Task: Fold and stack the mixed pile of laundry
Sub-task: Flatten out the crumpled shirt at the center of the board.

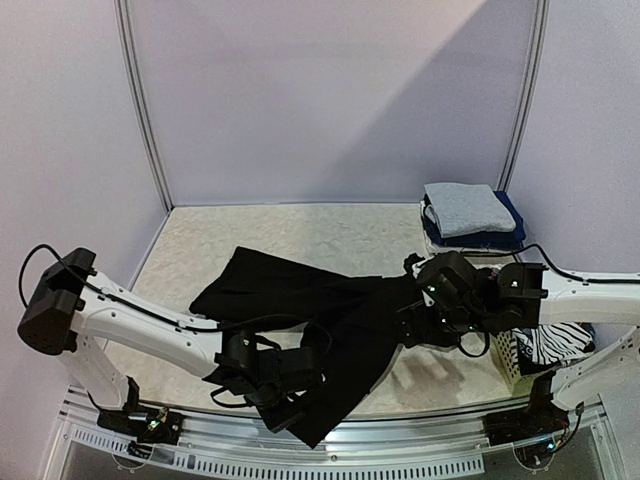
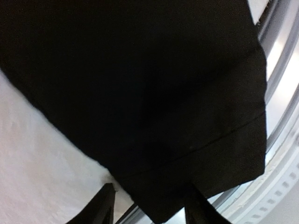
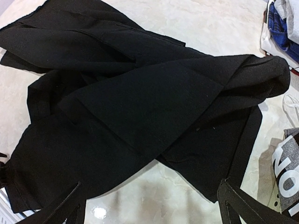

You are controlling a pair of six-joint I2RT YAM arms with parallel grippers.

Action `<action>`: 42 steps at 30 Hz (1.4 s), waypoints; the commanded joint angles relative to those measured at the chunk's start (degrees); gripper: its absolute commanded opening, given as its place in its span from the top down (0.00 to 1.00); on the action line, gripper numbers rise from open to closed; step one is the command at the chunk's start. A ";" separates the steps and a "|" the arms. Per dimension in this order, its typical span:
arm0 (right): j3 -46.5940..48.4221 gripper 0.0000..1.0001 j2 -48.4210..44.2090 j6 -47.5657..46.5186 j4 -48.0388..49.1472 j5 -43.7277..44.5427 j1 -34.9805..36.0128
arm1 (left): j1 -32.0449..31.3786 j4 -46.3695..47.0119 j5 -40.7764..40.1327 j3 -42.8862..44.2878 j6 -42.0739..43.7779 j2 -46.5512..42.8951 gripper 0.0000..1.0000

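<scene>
A large black top (image 1: 300,295) of the mixed laundry pile lies spread across the middle of the table, and one end hangs over the front edge (image 1: 315,430). My left gripper (image 1: 288,403) hovers at that hanging end. In the left wrist view the hemmed corner of the black top (image 2: 159,140) lies between the two separated fingers of the left gripper (image 2: 149,207), not pinched. My right gripper (image 1: 412,326) is at the top's right side. In its own view the right gripper (image 3: 152,210) is wide open over bare table, with the crumpled black top (image 3: 131,93) just ahead.
A folded stack (image 1: 468,212) stands at the back right, grey on top of navy. A white lattice basket (image 1: 507,362) at the right holds a black-white striped piece (image 1: 552,345). A grey garment with white letters (image 3: 287,170) lies to the right gripper's right. A metal rail (image 1: 400,462) runs along the front.
</scene>
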 commanded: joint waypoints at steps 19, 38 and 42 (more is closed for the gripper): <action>-4.28 0.01 -6.97 -8.18 11.03 -1.02 -0.13 | 8.58 0.56 -1.15 9.49 2.20 -6.80 1.00; -3.16 0.11 -0.28 -18.25 29.28 -24.25 -0.13 | 19.17 0.08 2.82 20.68 8.57 -7.46 1.00; -1.53 0.30 2.72 -17.21 29.19 -19.90 -0.02 | 19.46 -0.16 2.83 20.62 9.26 -7.69 1.00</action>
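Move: The shirt's near sleeve end lies just under my left fingers, its hem about 2 cm to their right and 1 cm below. From that hand, the crumpled middle of the shirt is some 20 cm ahead and 12 cm right, the left bundle about 23 cm ahead and 7 cm left. From my right hand, the sleeve end is roughly 15 cm back, 24 cm left and 13 cm down, and the shirt's right flap about 4 cm ahead, 4 cm right and 12 cm below. With my left hand I ease 2 cm right, close on the sleeve hem near its left corner, then lift it about 17 cm while carrying it forward over the shirt and slightly right, fingertips swinging to the right. My open right hand waits, then swings some 10 cm left towards the raised sleeve, rising before dipping a little, turning about 30 degrees counter-clockwise and starting to close around the cloth. ##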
